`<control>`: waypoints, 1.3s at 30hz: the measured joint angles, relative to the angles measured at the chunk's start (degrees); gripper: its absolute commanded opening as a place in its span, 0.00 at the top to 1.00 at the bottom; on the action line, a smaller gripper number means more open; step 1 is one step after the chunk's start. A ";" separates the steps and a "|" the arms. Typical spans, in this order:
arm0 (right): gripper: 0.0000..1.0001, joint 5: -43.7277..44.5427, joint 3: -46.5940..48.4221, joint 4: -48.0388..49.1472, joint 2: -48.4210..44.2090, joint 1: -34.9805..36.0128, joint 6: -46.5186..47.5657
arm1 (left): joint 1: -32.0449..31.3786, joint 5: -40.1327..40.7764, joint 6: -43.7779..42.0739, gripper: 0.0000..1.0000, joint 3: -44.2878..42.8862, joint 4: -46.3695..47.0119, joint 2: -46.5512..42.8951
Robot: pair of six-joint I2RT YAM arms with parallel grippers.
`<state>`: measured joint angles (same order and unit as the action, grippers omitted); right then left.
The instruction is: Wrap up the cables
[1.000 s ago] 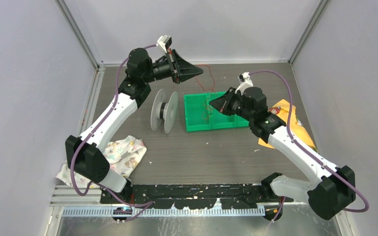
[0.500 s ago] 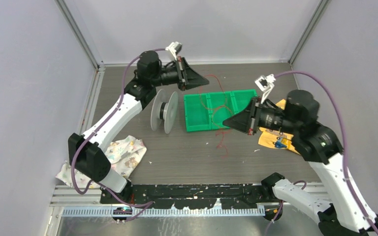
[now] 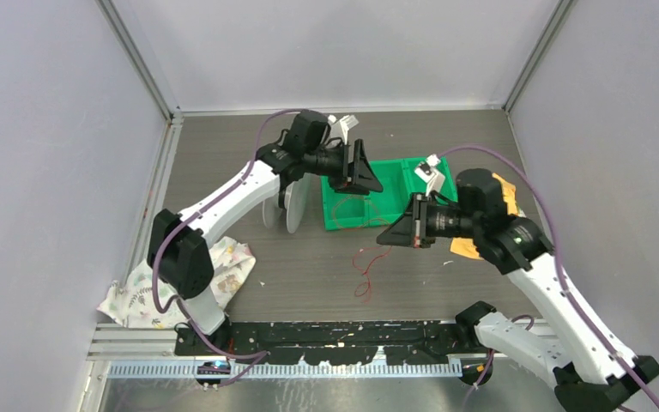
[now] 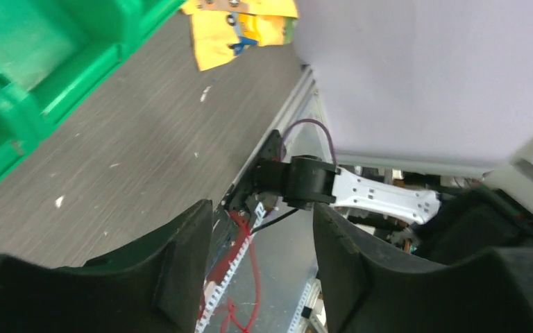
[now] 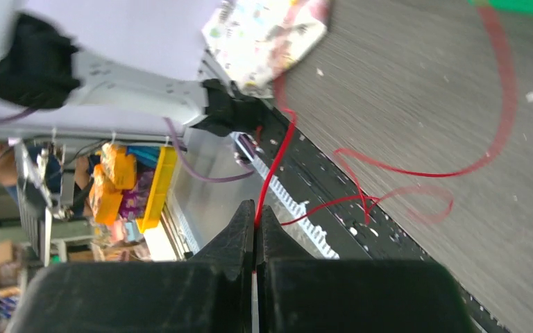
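A thin red cable [image 3: 362, 262] hangs from my right gripper [image 3: 383, 241] in loose loops down to the table. More red strands [image 3: 344, 207] hang above the green tray [image 3: 392, 209]. In the right wrist view the right gripper [image 5: 255, 212] is shut on the cable [image 5: 275, 164], which runs straight out from the tips. My left gripper [image 3: 372, 184] hovers over the tray's left half. In its wrist view the left gripper [image 4: 262, 208] is open with nothing between the fingers. A blurred red strand [image 4: 255, 274] shows beyond the gap, untouched.
A grey two-flanged spool [image 3: 292, 204] stands upright left of the tray, partly behind the left arm. A patterned cloth [image 3: 216, 266] lies at the near left. A yellow cloth [image 3: 505, 190] lies right of the tray under the right arm.
My left gripper moved toward the near side, from the back of the table to over the tray, and opened. My right gripper, still shut on the cable, moved toward the near side, and the hanging loops moved with it.
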<state>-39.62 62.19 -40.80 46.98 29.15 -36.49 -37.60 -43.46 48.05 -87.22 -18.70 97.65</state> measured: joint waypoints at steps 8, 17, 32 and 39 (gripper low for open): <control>0.99 6.14 -7.96 6.51 6.60 -1.27 -8.52 | 0.83 14.71 -15.17 0.24 -4.98 -14.36 -6.47; 0.99 8.09 -16.26 20.63 11.19 -4.90 -23.34 | 1.99 22.73 -23.71 0.26 11.76 -8.17 -27.91; 0.99 5.84 -14.71 35.21 16.39 -6.40 -34.45 | -10.45 29.35 -29.40 0.24 39.36 11.23 -37.27; 0.99 5.46 -14.71 37.07 16.39 -6.40 -35.67 | -11.52 35.56 -32.48 0.27 41.97 20.92 -33.07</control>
<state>-34.15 47.48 -3.73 63.37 22.74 -72.16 -49.12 -7.90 15.57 -45.25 2.22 64.58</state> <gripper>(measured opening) 0.028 0.753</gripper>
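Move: The red cable is already pinched in the right fingers; its slack, which the left hand goes for, hangs some 16 cm back of the left hand, 2 cm to its left and roughly 8 cm lower. The green box's middle is about 12 cm ahead of the left hand, 5 cm to its right and 26 cm below. From the right hand, the spool stands about 18 cm ahead, 21 cm left and 24 cm lower, the box 26 cm ahead, 5 cm right and 30 cm lower. Keeping its pinch on the red cable, the right hand carries it about 13 cm forward and 5 cm down towards the spool, fingers swinging round to point more forward. The empty left hand finishes opening, arcs left and up, then sinks back, and at last turns back rightward to the hanging slack, rolling some 45 degrees so its forward side rises. ##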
